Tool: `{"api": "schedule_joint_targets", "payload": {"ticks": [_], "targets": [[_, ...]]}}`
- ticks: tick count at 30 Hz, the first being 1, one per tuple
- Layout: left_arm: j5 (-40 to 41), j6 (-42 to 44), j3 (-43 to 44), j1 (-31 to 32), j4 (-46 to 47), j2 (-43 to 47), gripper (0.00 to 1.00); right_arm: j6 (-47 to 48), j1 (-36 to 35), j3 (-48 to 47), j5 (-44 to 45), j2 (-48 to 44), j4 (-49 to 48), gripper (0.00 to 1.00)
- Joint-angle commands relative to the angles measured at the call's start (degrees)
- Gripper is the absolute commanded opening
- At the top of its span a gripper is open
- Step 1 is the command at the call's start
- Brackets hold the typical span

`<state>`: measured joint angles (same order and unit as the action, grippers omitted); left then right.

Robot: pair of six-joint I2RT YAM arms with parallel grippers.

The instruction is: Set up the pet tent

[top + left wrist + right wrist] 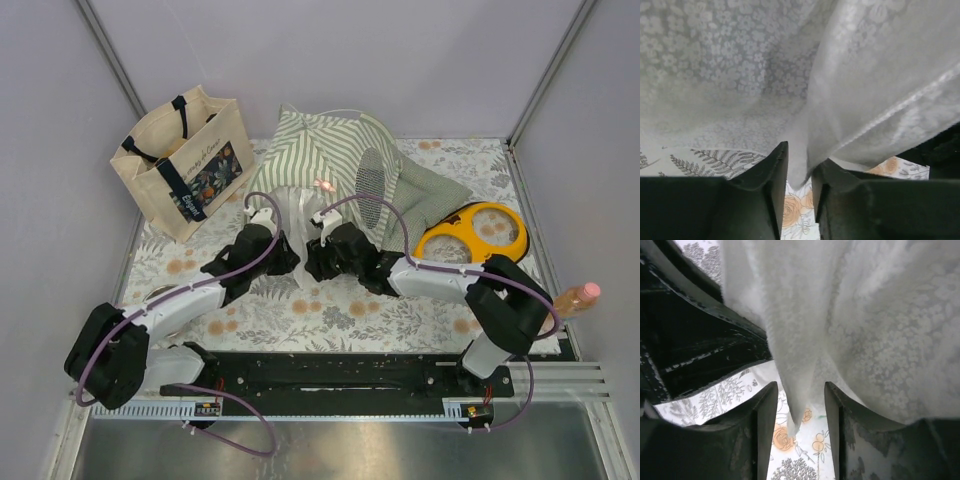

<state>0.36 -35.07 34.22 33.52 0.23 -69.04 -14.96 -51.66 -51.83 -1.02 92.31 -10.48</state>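
Note:
The pet tent, green-and-white striped with a mesh panel, stands slumped at the back middle of the floral mat. Its white lacy door flaps hang down at the front. My left gripper is at the left flap. In the left wrist view a fold of the flap drops into the narrow gap of the left gripper. My right gripper is at the right flap. In its wrist view the flap's tip hangs loose between the wider-set fingers of the right gripper.
A beige canvas tote bag stands at the back left. A green checked cushion leans behind the tent's right side, with a yellow double bowl beside it. An orange bottle lies off the mat's right edge.

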Motion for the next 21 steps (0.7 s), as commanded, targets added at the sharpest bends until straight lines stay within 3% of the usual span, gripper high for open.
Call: {"api": "schedule_joint_targets", "payload": {"ticks": [1, 2, 3, 9, 13, 17, 21], "targets": [[2.01, 0.79, 1.46, 0.06, 3.74, -1.10, 0.14, -1.03, -0.64, -1.60, 7.16, 1.29, -5.78, 0.40], [2.53, 1.49, 1.81, -0.03, 2.59, -0.75, 0.00, -1.38, -0.72, -1.52, 7.52, 0.94, -5.52, 0.22], [2.71, 1.84, 2.25, 0.06, 1.19, 0.03, 0.00, -2.08, -0.72, -1.86, 8.13, 0.07, -4.04, 0.00], [14.90, 3.77, 4.80, -0.03, -15.14, 13.46, 0.00, -2.01, -0.72, -4.24, 11.64, -18.01, 13.52, 0.00], [24.06, 9.82, 10.67, -0.03, -22.54, 19.81, 0.00, 1.68, -0.64, -8.62, 17.61, -24.45, 22.59, 0.00], [30.91, 16.42, 21.39, -0.73, -26.24, 16.93, 0.00, 7.12, -0.64, -15.91, 23.76, -24.64, 26.21, 0.00], [32.51, 22.05, 31.41, -2.92, -26.07, 11.22, 0.00, 14.24, -0.46, -23.03, 30.97, -20.78, 24.82, 0.00]]}}
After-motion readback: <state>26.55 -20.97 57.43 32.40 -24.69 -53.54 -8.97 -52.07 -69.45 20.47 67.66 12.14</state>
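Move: Between the left hand's part-open fingers hangs the lower tip of the white curtain's left side; the right hand, some 5 cm away, has the right side's tip between its own. The pink ornament on the striped tent is about 15 cm ahead of the left hand, 7 cm to its right and perhaps 12 cm higher; the tan bag is around 18 cm ahead of that hand and 21 cm to its left. Closing on the two sheer curtain edges almost where they are, both hands pinch the cloth, then lift fast and spread apart: the left up about 18 cm and 10 cm to its left, the right up about 24 cm and 9 cm to its right. The fingers tip upward some 20 degrees as the wrists swing outward, left counter-clockwise, right clockwise, keeping hold. ##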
